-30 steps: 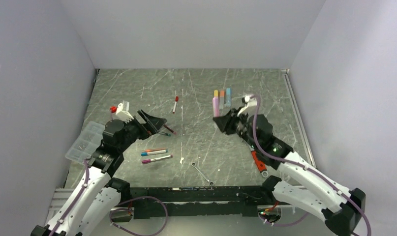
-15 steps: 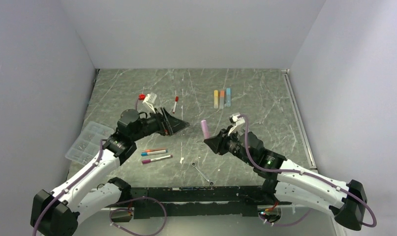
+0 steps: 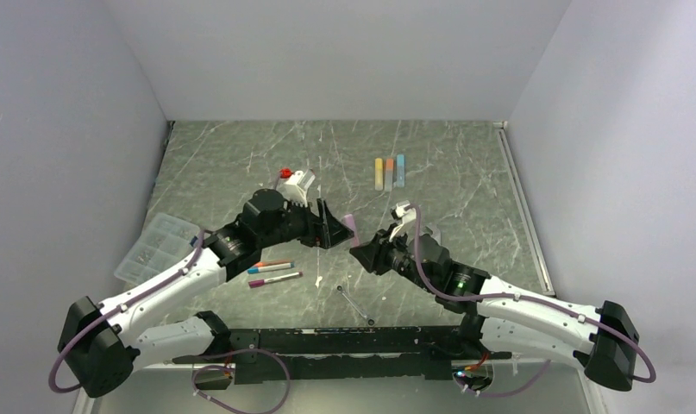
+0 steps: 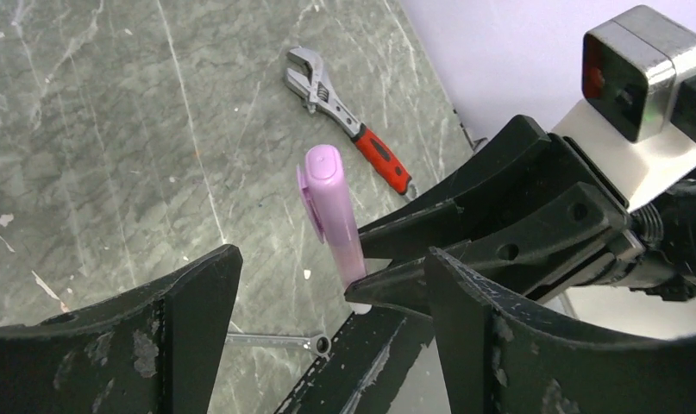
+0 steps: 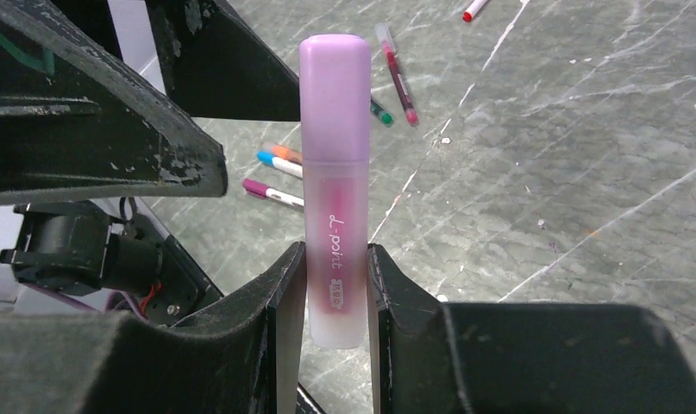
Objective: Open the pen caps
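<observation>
My right gripper (image 5: 335,259) is shut on the lower body of a pink highlighter (image 5: 335,216) and holds it upright above the table's middle. The pink pen cap (image 5: 334,95) is on and sticks up past the fingers. My left gripper (image 4: 331,259) is open, its fingers (image 4: 189,302) standing wide on either side of the highlighter (image 4: 334,207) without touching it. In the top view the two grippers meet tip to tip, left gripper (image 3: 331,228) against the highlighter (image 3: 348,226) and right gripper (image 3: 361,254).
Three pastel highlighters (image 3: 389,172) lie at the back. Thin markers (image 3: 271,272) lie front left, near a clear plastic box (image 3: 154,250). A silver wrench (image 3: 354,304) lies near the front edge and a red-handled wrench (image 4: 348,121) lies to the right.
The right arm carried the pink highlighter from the back row to the table's middle. The left arm swung right to meet it, and its jaws have narrowed a little.
</observation>
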{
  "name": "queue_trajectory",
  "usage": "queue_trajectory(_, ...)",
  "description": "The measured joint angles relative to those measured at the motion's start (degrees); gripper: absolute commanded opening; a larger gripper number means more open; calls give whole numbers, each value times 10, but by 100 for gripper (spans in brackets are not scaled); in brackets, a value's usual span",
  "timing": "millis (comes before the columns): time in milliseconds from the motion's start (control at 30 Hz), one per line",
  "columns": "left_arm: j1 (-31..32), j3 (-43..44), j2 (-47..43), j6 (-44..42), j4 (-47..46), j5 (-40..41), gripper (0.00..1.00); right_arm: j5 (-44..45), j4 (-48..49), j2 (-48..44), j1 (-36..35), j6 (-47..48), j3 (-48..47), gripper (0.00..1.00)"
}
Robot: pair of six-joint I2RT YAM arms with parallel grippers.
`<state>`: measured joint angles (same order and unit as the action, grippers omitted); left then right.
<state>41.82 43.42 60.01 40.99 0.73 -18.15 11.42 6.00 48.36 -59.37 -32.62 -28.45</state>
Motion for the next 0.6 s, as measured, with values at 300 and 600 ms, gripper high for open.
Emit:
queue_trajectory(300,43,37,34,-16,28,81,65,33,-6,5,-13,-1,-3,0)
queue_trajectory(600,52,44,59,-16,38,110,61,41,-17,5,-17,-1,-3,0)
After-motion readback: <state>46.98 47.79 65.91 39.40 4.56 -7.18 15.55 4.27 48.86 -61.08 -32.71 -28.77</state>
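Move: The pink pen stands nearly upright in the right hand's closed fingers. Its cap is about 4 cm to the left hand's right, 1 cm ahead and 1 cm lower; from the right hand it is some 5 cm up, 2 cm ahead and 2 cm left. On the table, roughly 22 cm below the left hand, the small wrench lies about 10 cm back and 4 cm right, and the purple marker 3 cm back and 18 cm left. Slowly down, right and forward, the left hand eases in on the pink cap, about 3 cm in all: first right and forward, then mostly sinking. It rolls slightly, some 5–10 degrees, left side rising, while its open fingers narrow by about a quarter, one on either side of the cap; contact can't be seen. The right hand keeps its grip on the pen's body, nearly still. ##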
